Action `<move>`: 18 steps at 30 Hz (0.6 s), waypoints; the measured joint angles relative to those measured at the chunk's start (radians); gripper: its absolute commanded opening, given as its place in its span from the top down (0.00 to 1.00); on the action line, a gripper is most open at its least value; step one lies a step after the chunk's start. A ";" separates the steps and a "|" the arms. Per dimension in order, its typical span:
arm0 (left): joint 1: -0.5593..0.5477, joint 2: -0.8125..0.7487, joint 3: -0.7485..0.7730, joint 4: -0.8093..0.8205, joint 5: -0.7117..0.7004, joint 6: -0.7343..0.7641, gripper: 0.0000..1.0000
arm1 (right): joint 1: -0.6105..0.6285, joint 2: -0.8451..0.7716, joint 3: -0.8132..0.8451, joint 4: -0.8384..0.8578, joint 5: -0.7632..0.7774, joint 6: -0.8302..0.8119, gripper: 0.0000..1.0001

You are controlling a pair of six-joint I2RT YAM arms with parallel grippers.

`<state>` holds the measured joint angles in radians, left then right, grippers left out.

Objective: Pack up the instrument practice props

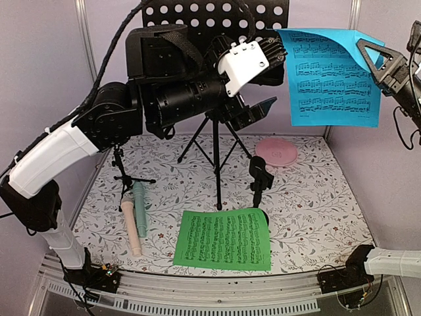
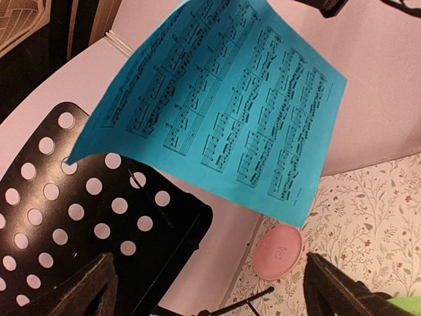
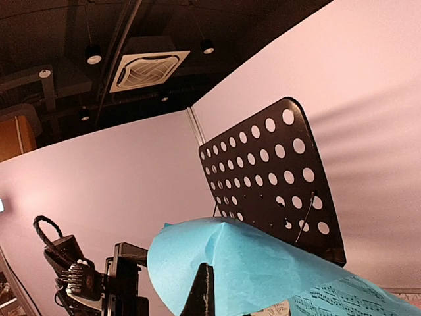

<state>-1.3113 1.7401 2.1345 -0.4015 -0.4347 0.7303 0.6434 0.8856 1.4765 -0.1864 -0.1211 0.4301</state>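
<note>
The black perforated music rack (image 1: 197, 13) stands on tripod legs (image 1: 217, 151) at the back. My right gripper (image 1: 371, 56) is shut on the top right corner of the blue music sheet (image 1: 332, 79), which hangs in the air to the right of the rack. From the right wrist, the sheet (image 3: 263, 270) drapes over the shut gripper (image 3: 204, 289). My left gripper (image 1: 266, 79) is open and empty just left of the sheet (image 2: 217, 105). The green sheet (image 1: 223, 238) lies flat at the front. The mint microphone (image 1: 140, 207) and the pink one (image 1: 131, 227) lie at the left.
Two small black mic supports (image 1: 122, 171) (image 1: 260, 174) stand on the flowered table cover, one at the left and one near the middle. A round pink plate (image 1: 276, 152) lies at the back right. Pale walls close in the left, back and right sides.
</note>
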 measured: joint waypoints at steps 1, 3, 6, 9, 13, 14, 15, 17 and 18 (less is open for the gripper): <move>-0.004 0.000 0.000 0.005 0.000 -0.001 0.01 | 0.000 -0.018 -0.007 -0.001 0.008 0.000 1.00; -0.008 0.000 0.000 0.008 -0.001 -0.005 0.01 | 0.000 -0.039 -0.028 -0.001 0.012 0.019 1.00; -0.012 0.002 0.000 0.009 -0.001 -0.014 0.01 | 0.000 -0.036 -0.067 -0.021 0.007 0.061 1.00; -0.018 0.002 0.002 0.009 0.000 -0.028 0.01 | 0.000 -0.013 -0.109 -0.057 -0.009 0.110 1.00; -0.024 0.009 0.005 0.000 0.007 -0.060 0.01 | 0.000 0.017 -0.164 -0.068 -0.040 0.162 1.00; -0.024 0.013 0.007 -0.008 0.012 -0.072 0.01 | 0.000 0.022 -0.174 -0.068 -0.048 0.174 1.00; -0.024 0.019 0.009 -0.016 0.018 -0.087 0.01 | 0.000 0.026 -0.181 -0.067 -0.056 0.183 1.00; -0.024 0.032 0.010 -0.036 0.029 -0.117 0.01 | 0.000 0.031 -0.191 -0.057 -0.072 0.200 1.00; -0.024 0.038 0.010 -0.043 0.033 -0.131 0.01 | 0.000 0.033 -0.194 -0.048 -0.081 0.207 1.00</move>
<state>-1.3357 1.7779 2.1441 -0.4442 -0.4019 0.5991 0.6434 0.9188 1.2823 -0.2344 -0.2024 0.6373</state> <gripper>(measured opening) 0.992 0.011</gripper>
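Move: The right hand already pinches the blue sheet, whose middle hangs about 6 cm ahead, 5 cm left and 8 cm below it; the open left gripper is some 17 cm left, 2 cm ahead and 8 cm lower. From the left hand the sheet's middle is about 12 cm right, 4 cm ahead, level. The music stand's panel is roughly 30 cm ahead of the left hand, 12 cm left and 5 cm higher. The right hand, still pinching the blue sheet, sinks about 10 cm, easing left and forward towards the open left gripper. ##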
